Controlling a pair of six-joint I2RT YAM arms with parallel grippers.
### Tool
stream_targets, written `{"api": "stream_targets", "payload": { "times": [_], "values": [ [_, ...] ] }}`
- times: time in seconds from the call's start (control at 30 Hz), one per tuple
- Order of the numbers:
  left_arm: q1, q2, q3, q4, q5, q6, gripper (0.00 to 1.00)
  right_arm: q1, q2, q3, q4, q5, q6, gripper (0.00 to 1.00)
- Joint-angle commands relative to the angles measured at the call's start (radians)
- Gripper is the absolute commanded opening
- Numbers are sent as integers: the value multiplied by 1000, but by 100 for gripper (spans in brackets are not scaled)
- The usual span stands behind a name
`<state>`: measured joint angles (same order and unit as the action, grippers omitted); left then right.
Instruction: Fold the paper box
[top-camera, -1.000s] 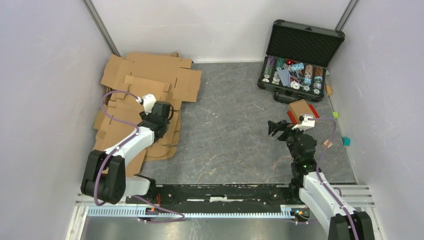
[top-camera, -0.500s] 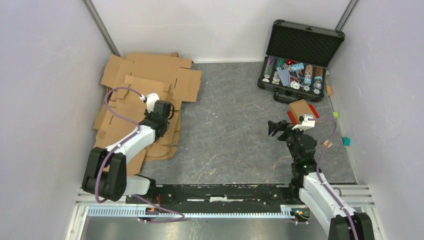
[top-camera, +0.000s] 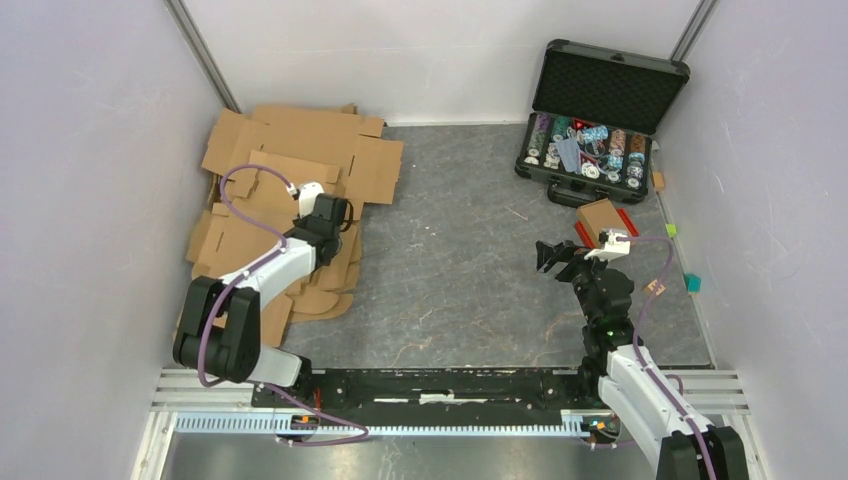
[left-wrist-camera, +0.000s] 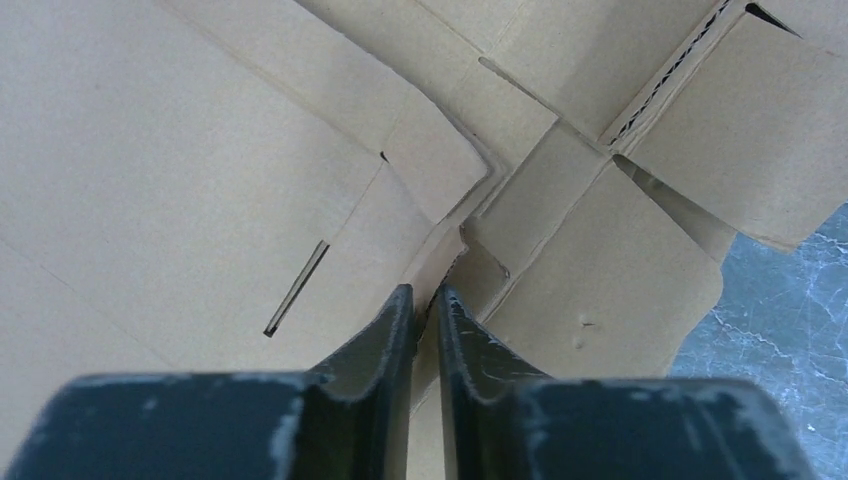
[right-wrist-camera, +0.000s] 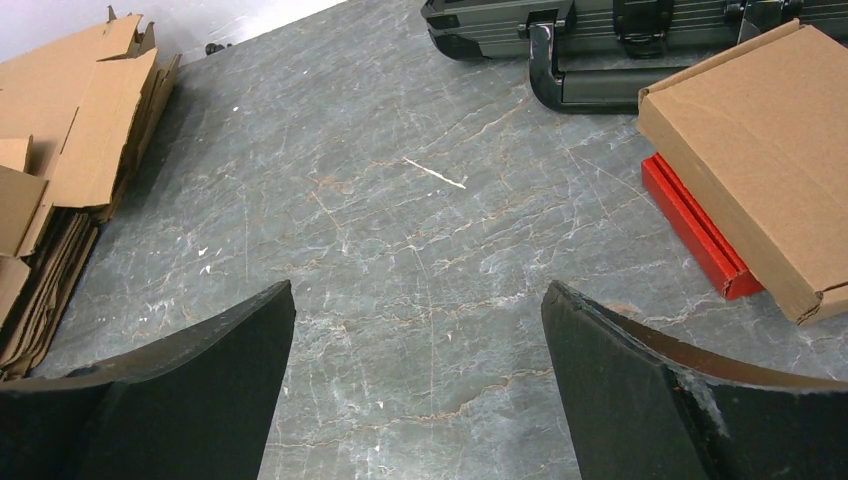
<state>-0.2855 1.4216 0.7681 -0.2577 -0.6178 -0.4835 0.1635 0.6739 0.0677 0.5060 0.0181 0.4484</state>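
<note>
A pile of flat brown cardboard blanks (top-camera: 285, 150) lies at the back left of the table. My left gripper (top-camera: 336, 214) is down at the pile's right edge. In the left wrist view its jaws (left-wrist-camera: 424, 292) stand nearly together, pinching the raised edge of a flap of the top blank, the paper box (left-wrist-camera: 600, 230). That blank shows slots and cut flaps around the fingers. My right gripper (top-camera: 549, 256) hovers over the grey tabletop at the right, wide open (right-wrist-camera: 418, 290), with nothing between its fingers.
An open black case of poker chips (top-camera: 600, 110) stands at the back right. In front of it a closed cardboard box (right-wrist-camera: 760, 130) rests on a red item (right-wrist-camera: 700, 235). A small teal block (top-camera: 693, 284) lies by the right wall.
The left gripper has stayed at nearly the same place over the pile, and its jaws have narrowed onto the flap edge. The right arm has not moved.
</note>
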Motion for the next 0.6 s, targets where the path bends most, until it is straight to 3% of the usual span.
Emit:
{"api": "stream_targets", "payload": {
  "times": [0.0, 0.03, 0.23, 0.57],
  "values": [
    [3, 7, 38, -18, -6, 12, 6, 5, -8, -3, 16, 0, -6, 98],
    [2, -4, 32, -11, -3, 12, 2, 5, -10, -3, 16, 1, -7, 98],
    [-15, -148, -14, 28, -21, 43, 2, 5, -13, -2, 14, 1, -6, 98],
    [-142, -451, -62, 52, -168, 95, 2, 5, -21, -11, 51, -44, -8, 98]
  ]
}}
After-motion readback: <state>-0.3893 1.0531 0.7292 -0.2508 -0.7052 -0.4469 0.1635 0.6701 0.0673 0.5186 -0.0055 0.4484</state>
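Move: The far right part of the top flat box's edge already sits between my half-closed left fingers, about 1 cm below the hand point. The sheet's middle is some 12 cm back and 10 cm left. A large flap of the farther sheet lies about 12 cm ahead and 17 cm right; the lower sheets' side flap is 10 cm right and 3 cm back. From my right hand, that edge lies roughly 55 cm left, 5 cm ahead and 7 cm below. I shut my left fingers the rest of the way and pinch the top flat box by its right edge near the far corner. After barely pausing, I lift it quickly about 10 cm off the stack, easing slightly back and right, while the wrist tips the fingers up some 20 degrees. ##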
